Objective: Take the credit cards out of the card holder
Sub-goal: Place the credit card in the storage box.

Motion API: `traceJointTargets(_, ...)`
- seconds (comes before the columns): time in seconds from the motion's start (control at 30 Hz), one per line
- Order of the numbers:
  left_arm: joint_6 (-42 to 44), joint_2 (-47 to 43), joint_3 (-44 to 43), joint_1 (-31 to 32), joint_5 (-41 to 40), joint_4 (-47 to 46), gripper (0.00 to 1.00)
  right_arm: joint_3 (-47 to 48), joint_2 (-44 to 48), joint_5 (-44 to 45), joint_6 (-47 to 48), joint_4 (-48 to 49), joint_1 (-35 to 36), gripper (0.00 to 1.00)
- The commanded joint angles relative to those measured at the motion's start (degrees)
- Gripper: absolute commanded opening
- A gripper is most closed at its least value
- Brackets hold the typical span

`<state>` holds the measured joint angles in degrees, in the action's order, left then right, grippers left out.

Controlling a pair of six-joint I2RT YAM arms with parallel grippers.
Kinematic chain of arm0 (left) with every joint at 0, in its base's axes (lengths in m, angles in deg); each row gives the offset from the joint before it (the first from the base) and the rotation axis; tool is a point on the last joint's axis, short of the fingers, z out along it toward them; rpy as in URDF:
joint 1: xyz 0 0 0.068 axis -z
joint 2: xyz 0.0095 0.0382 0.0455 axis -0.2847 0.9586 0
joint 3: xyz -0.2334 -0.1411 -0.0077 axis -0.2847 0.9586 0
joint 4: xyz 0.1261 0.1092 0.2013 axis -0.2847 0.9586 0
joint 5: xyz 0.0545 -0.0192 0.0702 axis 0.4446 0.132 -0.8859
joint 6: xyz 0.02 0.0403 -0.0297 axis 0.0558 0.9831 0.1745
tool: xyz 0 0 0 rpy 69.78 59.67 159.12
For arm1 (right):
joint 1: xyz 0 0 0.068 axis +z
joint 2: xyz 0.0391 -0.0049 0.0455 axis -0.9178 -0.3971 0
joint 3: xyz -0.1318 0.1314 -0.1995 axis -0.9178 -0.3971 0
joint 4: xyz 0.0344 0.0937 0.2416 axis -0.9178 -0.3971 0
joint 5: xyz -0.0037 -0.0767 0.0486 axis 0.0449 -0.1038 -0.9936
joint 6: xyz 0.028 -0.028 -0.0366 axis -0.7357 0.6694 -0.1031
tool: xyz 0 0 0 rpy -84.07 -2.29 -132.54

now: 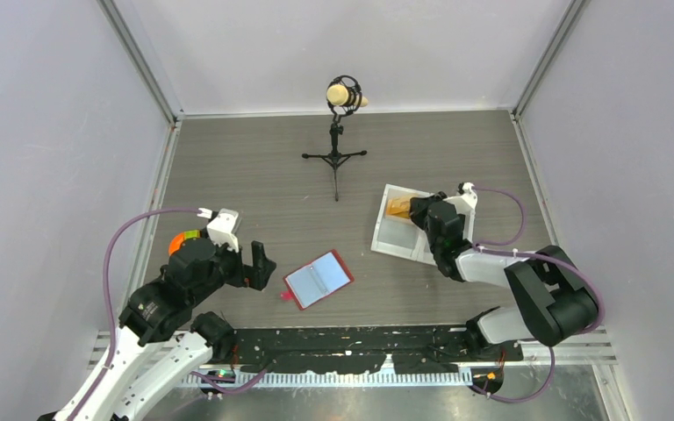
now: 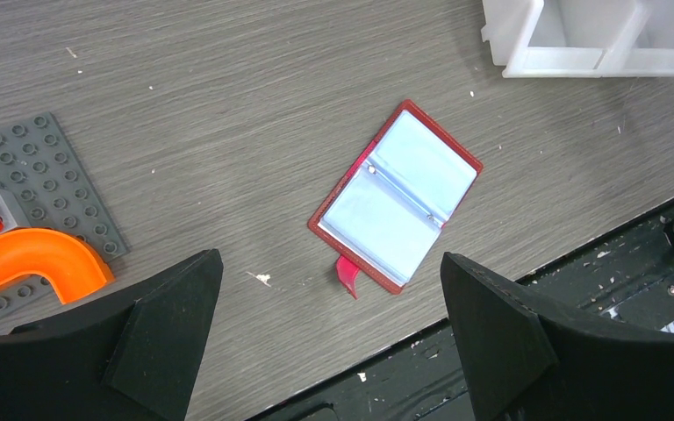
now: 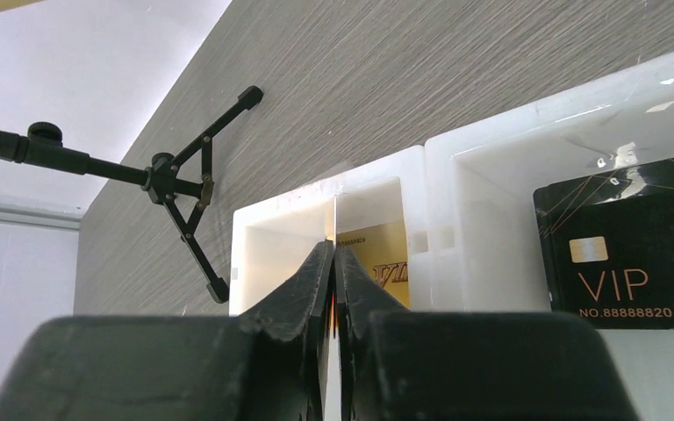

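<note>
The red card holder [image 1: 318, 279] lies open on the table, its pale blue-grey pockets [image 2: 395, 200] facing up and a red tab at its near edge. No card shows in the pockets. My left gripper [image 1: 261, 266] hangs just left of the holder, wide open [image 2: 329, 263] with nothing between its fingers. My right gripper [image 1: 421, 210] is shut over the white tray [image 1: 386, 247], its tips [image 3: 334, 247] at the compartment holding a gold credit card [image 3: 384, 256]. That card lies face up. A black credit card [image 3: 632, 254] lies in the neighbouring compartment.
A microphone on a black tripod [image 1: 335, 158] stands at the back centre, its legs [image 3: 184, 184] just beyond the tray [image 3: 377, 175]. A grey baseplate [image 2: 44, 175] with an orange curved piece [image 2: 35, 254] sits under my left arm. A black strip [image 2: 579, 289] runs along the near edge.
</note>
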<state>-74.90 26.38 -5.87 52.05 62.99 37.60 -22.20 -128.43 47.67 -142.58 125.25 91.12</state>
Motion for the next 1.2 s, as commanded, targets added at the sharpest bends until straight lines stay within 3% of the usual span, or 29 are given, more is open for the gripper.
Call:
traceJointTargets(0.0,1.22,-0.54,0.05,-0.26,0.32,-1.41,1.0,0.72,-1.69,2.52,-0.75,2.13,-0.17,0.15)
traceJointTargets(0.33,1.26,-0.37,0.13,-0.26,0.34,-1.51,1.0,2.43,-0.6,2.71,-0.45,-2.75,-0.17,0.31)
traceJointTargets(0.77,1.44,-0.18,-0.04,-0.26,0.44,-1.24,1.0,9.49,9.88,11.04,2.58,-23.84,-0.17,0.43)
traceJointTargets(0.87,1.51,0.15,-0.11,-0.26,-0.09,-1.08,1.0,11.36,12.57,9.08,8.21,-24.54,-0.17,0.43)
traceJointTargets(1.0,1.7,0.8,-0.31,-0.26,-0.02,-0.88,1.0,15.15,14.0,-0.73,16.06,-26.87,-0.06,0.43)
traceJointTargets(1.17,1.66,0.95,-0.13,-0.26,-0.61,-0.83,1.0,19.43,14.34,-5.51,19.71,-36.03,2.92,0.43)
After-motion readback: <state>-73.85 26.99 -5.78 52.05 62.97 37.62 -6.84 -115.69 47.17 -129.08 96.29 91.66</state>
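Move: The gold card, still pinched edge-on in the right fingers, is meant for the storage box's left compartment, whose middle lies about 3 cm back, 2 cm left and 6 cm below that hand. Another gold card lies on the compartment floor about 1 cm ahead, 1 cm left and 8 cm down; the black card is roughly 10 cm right and 3 cm back, equally low. From the left hand, the compartment lies about 15 cm ahead, 32 cm right and 17 cm lower. The gold card is let go into the left compartment as the right fingers part gradually to a little under half open, the hand easing forward barely 1 cm. Now empty, the hand veers about 3 cm right, then climbs away from the box, speeding up and swinging back left to finish some 8 cm higher, rolled about 10 degrees with its left side lower. ##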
